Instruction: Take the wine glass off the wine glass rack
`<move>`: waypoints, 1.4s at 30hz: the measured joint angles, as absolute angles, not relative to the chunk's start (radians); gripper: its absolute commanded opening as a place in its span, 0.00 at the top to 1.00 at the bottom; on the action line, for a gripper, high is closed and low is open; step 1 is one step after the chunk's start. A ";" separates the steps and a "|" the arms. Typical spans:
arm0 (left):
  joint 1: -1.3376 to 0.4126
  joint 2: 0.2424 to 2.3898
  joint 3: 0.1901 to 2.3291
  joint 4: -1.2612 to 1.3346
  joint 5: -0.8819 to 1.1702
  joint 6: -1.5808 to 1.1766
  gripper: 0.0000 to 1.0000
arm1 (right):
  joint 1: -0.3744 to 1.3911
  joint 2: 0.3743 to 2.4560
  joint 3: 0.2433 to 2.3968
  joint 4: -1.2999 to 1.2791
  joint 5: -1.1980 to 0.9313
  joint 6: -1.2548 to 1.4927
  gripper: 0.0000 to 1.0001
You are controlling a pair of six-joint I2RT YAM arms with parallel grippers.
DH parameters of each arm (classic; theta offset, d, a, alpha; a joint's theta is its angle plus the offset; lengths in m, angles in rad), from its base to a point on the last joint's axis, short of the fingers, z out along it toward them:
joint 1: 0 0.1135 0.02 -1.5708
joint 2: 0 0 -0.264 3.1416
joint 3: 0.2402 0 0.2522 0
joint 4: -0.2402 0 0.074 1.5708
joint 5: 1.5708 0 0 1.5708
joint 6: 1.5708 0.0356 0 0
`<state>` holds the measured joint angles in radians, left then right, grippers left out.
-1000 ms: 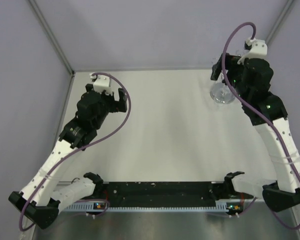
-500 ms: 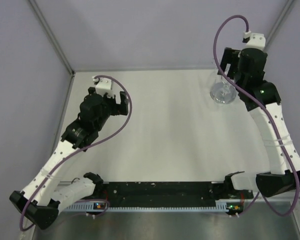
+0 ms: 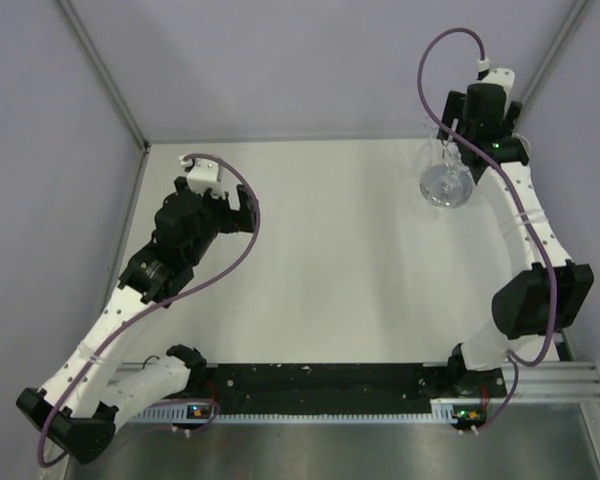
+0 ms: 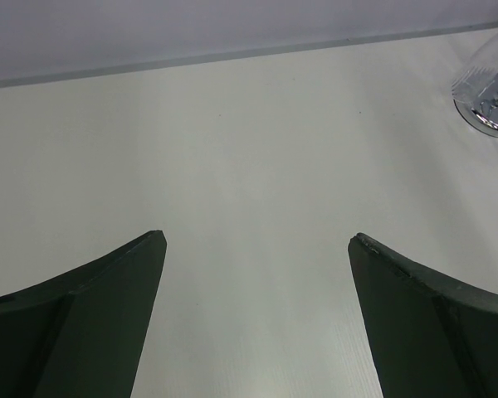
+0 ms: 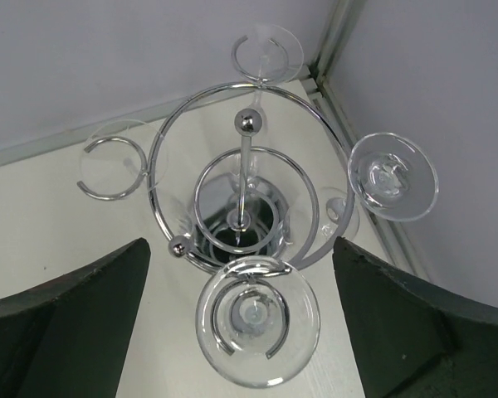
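Note:
The wine glass rack (image 5: 246,170) is a chrome stand with a central post, a large hoop and small ring loops; it stands at the far right corner of the table (image 3: 446,186). Several wine glasses hang upside down from its loops. The nearest wine glass (image 5: 258,322) shows its round foot between my right fingers. My right gripper (image 5: 241,240) hovers above the rack (image 3: 458,140), open, and its fingers stand apart from the glass on both sides. My left gripper (image 4: 257,238) is open and holds nothing over bare table at the left (image 3: 230,205).
The rack stands close to the back wall and the right wall (image 5: 432,75). Other glass feet hang at the right (image 5: 393,177), at the back (image 5: 267,54) and at the left (image 5: 109,157) of the hoop. The left wrist view catches the rack (image 4: 486,91) at its top right edge.
My right arm has straightened and carried its gripper back and down over the rack. Its jaws have narrowed slightly. The left arm has barely shifted.

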<state>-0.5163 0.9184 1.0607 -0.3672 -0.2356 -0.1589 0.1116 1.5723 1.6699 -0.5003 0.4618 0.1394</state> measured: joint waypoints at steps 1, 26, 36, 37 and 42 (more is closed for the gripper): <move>-0.516 0.915 1.059 -0.367 -0.236 -0.159 0.02 | 0.111 1.586 1.672 -0.491 0.462 0.132 0.08; -0.516 0.868 1.027 -0.359 -0.236 -0.158 0.03 | 0.062 1.731 1.757 -0.367 0.478 0.089 0.21; -0.516 0.868 1.026 -0.359 -0.228 -0.158 0.03 | 0.043 1.776 1.757 -0.334 0.472 0.106 0.37; -0.516 0.868 1.025 -0.359 -0.228 -0.158 0.03 | 0.043 1.778 1.756 -0.331 0.471 0.109 0.41; -0.516 0.868 1.025 -0.359 -0.225 -0.157 0.03 | 0.043 1.779 1.756 -0.304 0.463 0.112 0.48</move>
<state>-0.5163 0.8684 1.0252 -0.3592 -0.2253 -0.1574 0.0425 1.7786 1.7557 -0.3042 0.4629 0.1120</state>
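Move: The back wine glass on the rack, hanging upside down by its foot, is about 18 cm ahead of the right hand, 9 cm to its right and some 15 cm below. On the way lies the rack's centre post, about 8 cm ahead and 4 cm right. The front glass hangs straight below the hand, roughly 15 cm down. The left-side glass is about 12 cm ahead and 3 cm left. From the left hand, the back glass is some 35 cm ahead and 53 cm right. Towards the back glass, over the front glass and in above the rack's centre post, the right hand reaches forward about 7 cm and veers some 3 cm right. It dips, lifts slightly, then sinks again to finish about 2 cm lower. The fingers narrow from nearly wide to about half open, mostly late in the reach, closing on nothing that can be seen. ##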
